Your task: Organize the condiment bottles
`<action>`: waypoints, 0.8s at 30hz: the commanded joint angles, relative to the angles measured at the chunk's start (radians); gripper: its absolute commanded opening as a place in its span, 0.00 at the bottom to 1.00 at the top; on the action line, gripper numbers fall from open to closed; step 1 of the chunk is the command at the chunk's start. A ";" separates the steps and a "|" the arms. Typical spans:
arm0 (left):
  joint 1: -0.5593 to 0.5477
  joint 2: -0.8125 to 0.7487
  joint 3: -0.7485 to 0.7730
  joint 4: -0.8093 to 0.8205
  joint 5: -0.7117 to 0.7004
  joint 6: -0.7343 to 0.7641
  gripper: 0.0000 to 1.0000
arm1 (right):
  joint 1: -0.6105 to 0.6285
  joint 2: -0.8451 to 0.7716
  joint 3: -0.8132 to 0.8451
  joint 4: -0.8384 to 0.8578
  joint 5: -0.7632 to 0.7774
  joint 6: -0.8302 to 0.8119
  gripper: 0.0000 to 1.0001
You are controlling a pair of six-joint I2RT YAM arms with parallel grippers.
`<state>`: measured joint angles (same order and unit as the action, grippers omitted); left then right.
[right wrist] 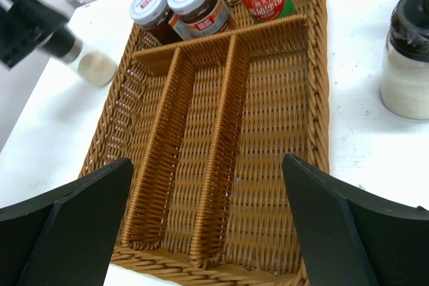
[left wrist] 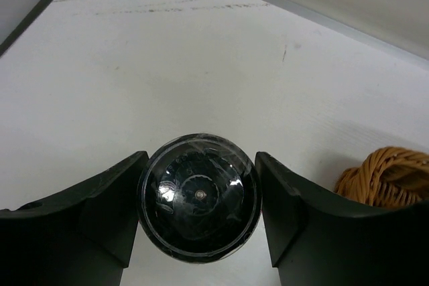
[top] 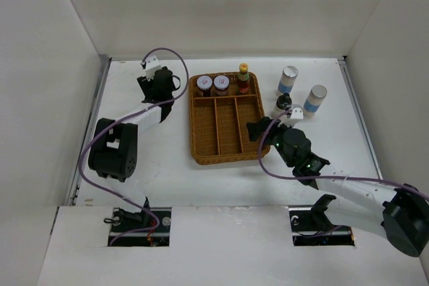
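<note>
My left gripper (left wrist: 201,160) is shut on a dark-lidded jar (left wrist: 198,195), seen from above on the white table left of the wicker tray (top: 224,140). The right wrist view shows that jar (right wrist: 96,67) holding white contents. My right gripper (right wrist: 208,161) hangs open over the tray's near end, nothing between its fingers. Two pink-white-lidded jars (top: 205,84) (top: 221,84) and a yellow-capped sauce bottle (top: 243,78) stand in the tray's far compartment. A black-capped white bottle (top: 282,106) and two silver-capped shakers (top: 288,80) (top: 314,100) stand on the table right of the tray.
The tray's three long compartments (right wrist: 221,165) hold nothing. White walls close in the table on the left, back and right. The left arm's purple cable (top: 161,51) loops above its wrist.
</note>
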<state>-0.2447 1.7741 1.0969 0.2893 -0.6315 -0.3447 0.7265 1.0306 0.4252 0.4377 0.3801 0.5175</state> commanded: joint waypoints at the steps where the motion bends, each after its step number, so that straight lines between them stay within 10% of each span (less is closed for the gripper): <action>1: -0.029 -0.192 -0.052 0.082 -0.048 0.010 0.35 | -0.006 -0.021 0.000 0.058 -0.006 0.009 1.00; 10: -0.248 -0.441 -0.164 0.076 -0.062 -0.002 0.35 | -0.011 -0.038 -0.005 0.056 0.002 0.009 1.00; 24: -0.400 -0.262 -0.086 0.143 -0.007 -0.033 0.36 | -0.020 -0.086 -0.023 0.048 0.029 0.012 1.00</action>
<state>-0.6418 1.4975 0.9493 0.3080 -0.6460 -0.3637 0.7124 0.9710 0.4084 0.4355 0.3893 0.5205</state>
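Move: The black-capped condiment bottle is already pinched by its cap in the left hand. The tray's empty left compartment has its middle about 18 cm to that hand's right, 9 cm back and 10 below. Of the jars in the tray's far row, the left jar stands roughly 18 cm right and 4 ahead of the hand, the right jar about 25 right and 5 ahead. From the right hand, that compartment lies some 28 cm left and 12 ahead. The black-capped bottle, still gripped by its cap, is carried by the left arm some 16 cm right and 9 cm back, in an arc towards the tray's left compartment. The hand climbs about 12 cm, then sinks roughly 6 while still going right; its wrist swings about 20 degrees clockwise and tips up a little, with the fingers keeping their hold. ##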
